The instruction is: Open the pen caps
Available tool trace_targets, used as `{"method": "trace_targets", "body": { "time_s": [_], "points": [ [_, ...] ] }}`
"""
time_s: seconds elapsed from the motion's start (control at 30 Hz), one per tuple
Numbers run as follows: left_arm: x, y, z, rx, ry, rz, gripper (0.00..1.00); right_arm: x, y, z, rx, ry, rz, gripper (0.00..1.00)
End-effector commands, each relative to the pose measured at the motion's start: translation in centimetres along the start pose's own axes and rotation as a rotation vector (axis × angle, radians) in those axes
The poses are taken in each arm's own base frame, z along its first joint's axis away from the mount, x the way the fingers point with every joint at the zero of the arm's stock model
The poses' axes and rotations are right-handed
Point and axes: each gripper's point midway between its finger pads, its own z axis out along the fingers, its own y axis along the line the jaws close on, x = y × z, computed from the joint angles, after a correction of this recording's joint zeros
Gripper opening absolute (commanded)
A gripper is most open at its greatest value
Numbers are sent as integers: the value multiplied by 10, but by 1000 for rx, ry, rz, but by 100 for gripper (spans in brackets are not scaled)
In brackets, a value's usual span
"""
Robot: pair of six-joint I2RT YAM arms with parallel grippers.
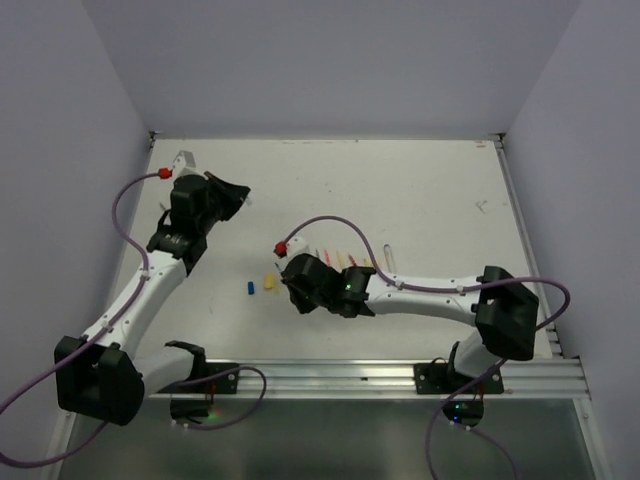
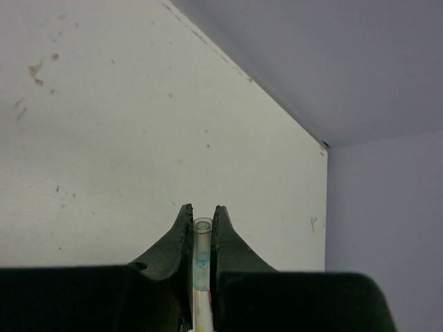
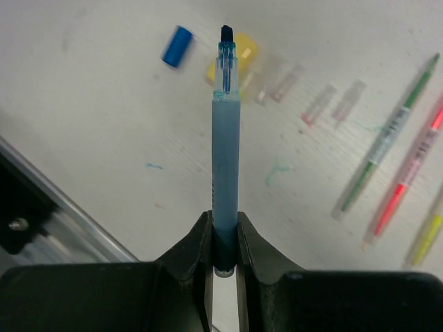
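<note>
My right gripper (image 3: pixel 225 218) is shut on the lower end of a blue pen (image 3: pixel 225 152). The pen's dark tip is bare and points away over the table. Beneath it lie a loose blue pen cap (image 3: pixel 178 46) and a yellow cap (image 3: pixel 239 55), also seen from above as the blue cap (image 1: pixel 250 288) and yellow cap (image 1: pixel 268 282). My left gripper (image 2: pixel 201 211) is shut on a clear, blue-stained cap (image 2: pixel 201 242), held above the far left of the table. From above, the left gripper (image 1: pixel 243 196) is far from the right gripper (image 1: pixel 293 287).
Several clear caps (image 3: pixel 318 104) lie in a row right of the yellow one. A green pen (image 3: pixel 384 138), a pink pen (image 3: pixel 408 173) and a yellow pen (image 3: pixel 429 235) lie further right. A metal rail (image 1: pixel 330 378) runs along the near edge. Walls close in the table.
</note>
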Motion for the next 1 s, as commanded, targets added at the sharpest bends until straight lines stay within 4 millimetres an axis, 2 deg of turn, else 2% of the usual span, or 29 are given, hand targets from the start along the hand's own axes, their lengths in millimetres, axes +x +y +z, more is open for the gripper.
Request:
{"method": "trace_targets", "body": {
  "time_s": [0.0, 0.03, 0.07, 0.1, 0.13, 0.17, 0.2, 0.23, 0.27, 0.3, 0.33, 0.37, 0.4, 0.43, 0.47, 0.53, 0.63, 0.7, 0.73, 0.97],
  "points": [
    [-35, 7, 4, -21, -99, -14, 0, 17, -48, -13, 217, 24, -88, 0],
    [-38, 5, 4, -9, -100, -6, 0, 17, -52, -18, 224, 19, -90, 0],
    [-44, 9, 5, -19, -106, 21, 0, 6, -54, -28, 223, -21, -77, 0],
    [-41, 9, 4, -17, -89, 48, 0, 3, -60, -32, 236, -33, -74, 0],
    [-33, 19, 3, -48, -53, 104, 0, 3, -66, -38, 248, -27, -69, 0],
    [-26, 28, 1, -73, -26, 127, 0, -10, -79, -49, 254, -61, -30, 0],
    [-10, 36, -2, -84, 36, 149, 0, -7, -86, -51, 241, -47, -10, 0],
    [6, 54, -8, -105, 75, 183, 0, -8, -98, -56, 250, -45, 13, 0],
    [17, 65, -12, -121, 102, 190, 0, -14, -123, -60, 292, -57, 61, 0],
    [26, 77, -17, -141, 122, 193, 0, -10, -136, -67, 301, -60, 74, 0],
    [45, 99, -25, -177, 159, 189, 0, -10, -148, -70, 320, -64, 94, 0],
    [54, 108, -30, -183, 175, 181, 0, -10, -172, -74, 370, -62, 127, 0],
    [63, 116, -33, -192, 194, 169, 0, -5, -182, -76, 393, -52, 136, 0],
    [80, 133, -40, -217, 229, 148, 0, -1, -193, -77, 419, -37, 133, 0],
    [88, 137, -43, -220, 249, 140, 0, 1, -207, -80, 452, -33, 154, 0],
    [104, 153, -52, -261, 289, 117, 0, 10, -220, -79, 475, -7, 167, 0],
    [123, 161, -60, -274, 339, 103, 0, 21, -255, -77, 522, 30, 263, 0],
    [129, 164, -64, -292, 357, 100, 0, 30, -264, -73, 520, 52, 300, 0],
    [131, 165, -66, -295, 362, 100, 0, 34, -275, -72, 538, 62, 331, 0],
    [139, 190, -73, -401, 369, 96, 0, 60, -306, -65, 544, 115, 428, 0]
  ]
}}
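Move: The left hand, holding the clear cap, is bound for the free spot just left of the blue cap, about 12 cm back, 4 cm left and 24 cm down; the blue cap lies 3 cm right of that spot, the yellow cap 8 cm right. The right hand, holding the uncapped blue pen, goes for the spot just right of the white marker, some 12 cm ahead, 29 cm right and 12 cm down; the white marker lies 26 cm right, the yellow pens 22 cm right, both roughly 11 cm ahead. Both grips stay shut, the left on the clear cap, the right on the blue pen. The left hand edges left, then sweeps down about 18 cm and back some 13 towards the blue cap, tipping steeper. The right hand dips, then swings right about 29 cm and forward 11, rising over the pen row before sinking beside the white marker, turning nearly 40 degrees clockwise. ##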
